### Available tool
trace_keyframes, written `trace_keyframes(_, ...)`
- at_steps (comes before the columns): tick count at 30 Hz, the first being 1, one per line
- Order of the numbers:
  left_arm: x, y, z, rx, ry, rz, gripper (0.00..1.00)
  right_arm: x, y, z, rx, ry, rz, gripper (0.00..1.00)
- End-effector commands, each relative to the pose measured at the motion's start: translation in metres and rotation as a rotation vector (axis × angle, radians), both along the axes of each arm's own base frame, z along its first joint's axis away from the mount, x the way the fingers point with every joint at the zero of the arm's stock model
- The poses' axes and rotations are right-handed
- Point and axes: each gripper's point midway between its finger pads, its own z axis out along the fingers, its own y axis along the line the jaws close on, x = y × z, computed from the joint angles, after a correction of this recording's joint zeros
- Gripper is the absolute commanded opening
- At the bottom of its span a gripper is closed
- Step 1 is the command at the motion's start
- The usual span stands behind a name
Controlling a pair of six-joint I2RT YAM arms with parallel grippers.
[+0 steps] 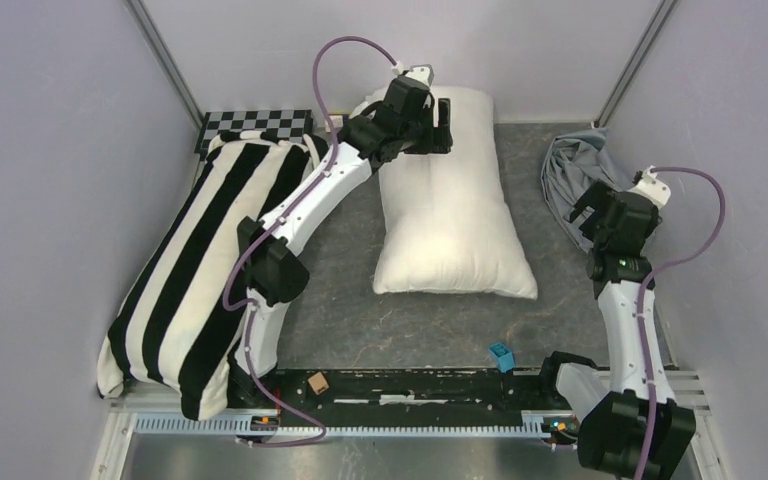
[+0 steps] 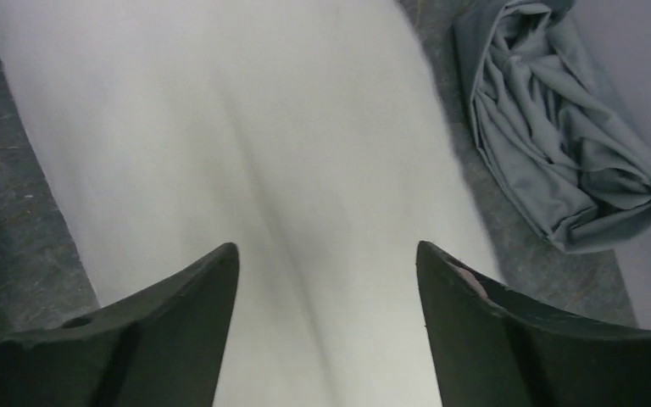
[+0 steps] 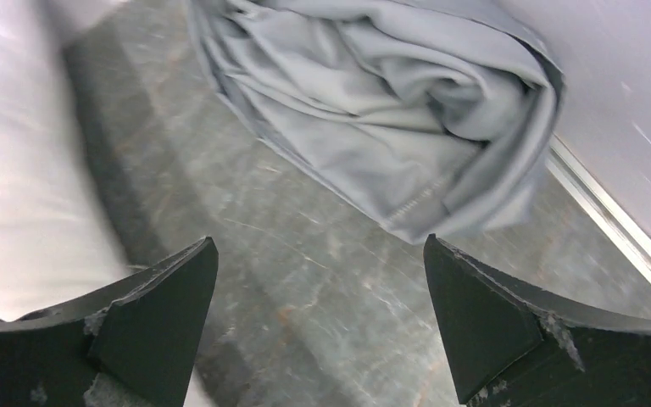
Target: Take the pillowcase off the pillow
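Note:
The plain white pillow (image 1: 457, 205) lies bare on the grey table, long axis running away from the arms. The light blue-grey pillowcase (image 1: 572, 180) sits crumpled in a heap by the right wall, apart from the pillow. My left gripper (image 1: 442, 125) hovers over the pillow's far end, open, with only white pillow (image 2: 246, 153) between its fingers (image 2: 182, 322). The pillowcase (image 2: 551, 144) shows at that view's upper right. My right gripper (image 1: 595, 200) stands open beside the heap, bare table between its fingers (image 3: 165, 314), the pillowcase (image 3: 373, 119) just ahead.
A long black-and-white striped pillow (image 1: 200, 260) lies along the left wall, with a checkerboard panel (image 1: 255, 125) behind it. A small blue block (image 1: 501, 356) and a brown block (image 1: 317, 382) sit at the near edge rail. Walls enclose left, right and back.

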Motion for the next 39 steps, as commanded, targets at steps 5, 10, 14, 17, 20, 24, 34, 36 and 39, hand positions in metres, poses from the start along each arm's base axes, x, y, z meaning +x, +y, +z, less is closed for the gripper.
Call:
trace_keyframes(5, -0.038, 0.043, 0.037, -0.025, -0.040, 0.059, 1.00, 0.025, 0.068, 0.046, -0.076, -0.342, 0.474, 0.98)
trace_keyframes(10, -0.081, 0.094, 0.045, -0.030, -0.153, 0.088, 1.00, 0.015, 0.069, 0.047, -0.142, -0.410, 0.482, 0.98)
trace_keyframes(14, -0.121, 0.129, 0.034, -0.072, -0.270, 0.059, 1.00, 0.005, 0.068, 0.035, -0.150, -0.443, 0.456, 0.98)
trace_keyframes(17, -0.139, 0.157, 0.023, -0.067, -0.364, 0.084, 1.00, -0.002, 0.070, 0.024, -0.149, -0.479, 0.449, 0.98)
trace_keyframes(20, -0.147, 0.185, -0.004, -0.009, -0.421, 0.147, 1.00, -0.006, 0.074, 0.008, -0.149, -0.490, 0.463, 0.98)
trace_keyframes(24, -0.150, 0.221, -0.035, 0.087, -0.439, 0.269, 1.00, -0.013, 0.066, -0.009, -0.193, -0.515, 0.418, 0.98)
trace_keyframes(34, -0.138, 0.300, -0.085, 0.277, -0.527, 0.512, 1.00, -0.023, 0.057, -0.063, -0.466, -0.390, 0.404, 0.98)
trace_keyframes(36, -0.134, 0.312, -0.091, 0.270, -0.531, 0.525, 1.00, -0.023, 0.050, -0.073, -0.482, -0.340, 0.342, 0.98)
trace_keyframes(39, -0.130, 0.338, -0.099, 0.297, -0.539, 0.592, 1.00, -0.019, 0.052, -0.080, -0.507, -0.307, 0.341, 0.98)
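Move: My left hand is just letting the white pillow go. The pillow's middle lies about 7 cm to its right, some 3 cm farther out and 18 cm below. The striped pillow is about 48 cm to that hand's left and 15 cm back. From my right hand, already open and empty, the crumpled grey pillowcase lies some 18 cm ahead, level sideways and about 16 cm below; the white pillow is 37 cm left and 17 cm ahead. I finish spreading my left fingers and draw that hand off the white pillow, first back and left, then on left and down beside the striped pillow: about 31 cm left, 14 back and 12 down, turning counter-clockwise with the fingers tipping up. My open right hand swings some 7 cm left, turning about 25 degrees counter-clockwise, fingers tipping up, then sinks about 7 cm. ##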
